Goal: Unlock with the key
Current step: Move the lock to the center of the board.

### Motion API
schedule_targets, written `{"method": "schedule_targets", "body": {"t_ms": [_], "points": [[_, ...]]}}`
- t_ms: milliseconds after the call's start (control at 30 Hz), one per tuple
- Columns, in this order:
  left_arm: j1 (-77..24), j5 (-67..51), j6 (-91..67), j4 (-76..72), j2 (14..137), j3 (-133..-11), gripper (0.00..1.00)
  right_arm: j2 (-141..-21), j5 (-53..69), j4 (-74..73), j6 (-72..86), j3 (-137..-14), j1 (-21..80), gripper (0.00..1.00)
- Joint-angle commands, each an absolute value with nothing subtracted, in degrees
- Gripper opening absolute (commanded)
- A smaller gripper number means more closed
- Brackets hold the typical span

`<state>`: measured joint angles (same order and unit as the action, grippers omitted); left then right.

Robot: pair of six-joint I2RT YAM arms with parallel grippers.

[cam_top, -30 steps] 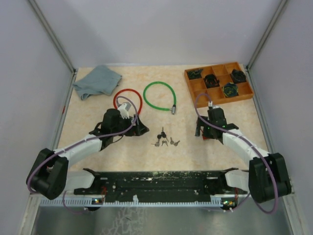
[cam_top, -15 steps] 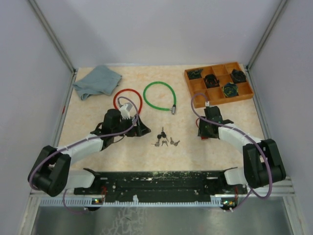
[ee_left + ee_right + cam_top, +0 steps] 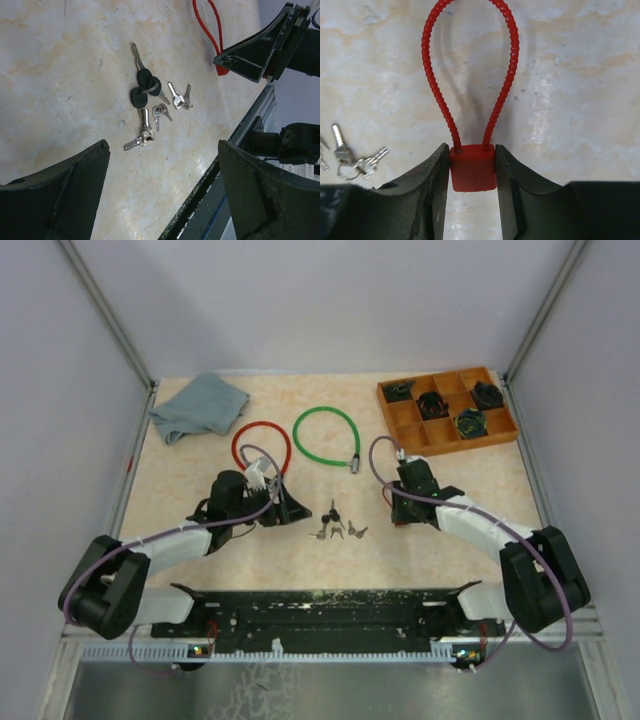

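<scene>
A small red padlock (image 3: 472,169) with a red ribbed cable loop (image 3: 470,65) is held in my right gripper. My right gripper (image 3: 471,152) is shut on its body, one jaw against each side. In the top view that right gripper (image 3: 398,504) is right of centre. Several keys (image 3: 336,525) lie in a loose bunch mid-table, two of them black-headed (image 3: 143,87), the others bare metal (image 3: 150,127). My left gripper (image 3: 162,150) hovers open just short of them, holding nothing. The left gripper (image 3: 288,506) sits left of the keys.
A red cable lock ring (image 3: 262,446) and a green one (image 3: 326,435) lie behind the arms. A blue-grey cloth (image 3: 200,406) is at the back left. An orange compartment tray (image 3: 404,416) holding dark objects stands at the back right. The table's near edge rail (image 3: 240,145) runs beside the keys.
The right gripper has closed from open onto the red padlock and moved left toward the keys. The left gripper has edged slightly right and stayed open.
</scene>
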<state>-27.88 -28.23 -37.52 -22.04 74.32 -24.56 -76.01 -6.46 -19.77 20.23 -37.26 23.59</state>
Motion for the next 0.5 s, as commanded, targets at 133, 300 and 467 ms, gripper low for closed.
{"method": "schedule_targets", "body": {"t_ms": [133,300,467], "points": [[-27.95,-30.89,-43.37,-29.97,72.29,-21.51,0.93,-71.11,-6.92,-15.16,21.77,-42.05,33.14,0.14],[-27.86,-28.95,-45.35,-30.94,70.65,-18.83,0.91,-74.67,-6.51,-13.28,21.94,-45.43,38.89,0.14],[-27.91,-26.9,-47.17,-31.58,67.63,-16.84,0.9,-79.51,-6.7,-10.62,21.97,-49.38,45.15,0.14]]}}
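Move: The right hand already holds the red lock just clear of the board; the board's centre lies about 15 cm to its left and 8 cm farther out, roughly 2 cm lower. The black keys lie about 16 cm left and 2 cm ahead, the silver keys about 10 cm left and 2 cm back, the green cable's lock body 11 cm left and 14 cm ahead. From the left hand, the centre is some 9 cm ahead, 9 cm right and 7 cm below. Right hand carries the still-pinched red lock about 11 cm left, 5 cm up, towards the board's centre. ##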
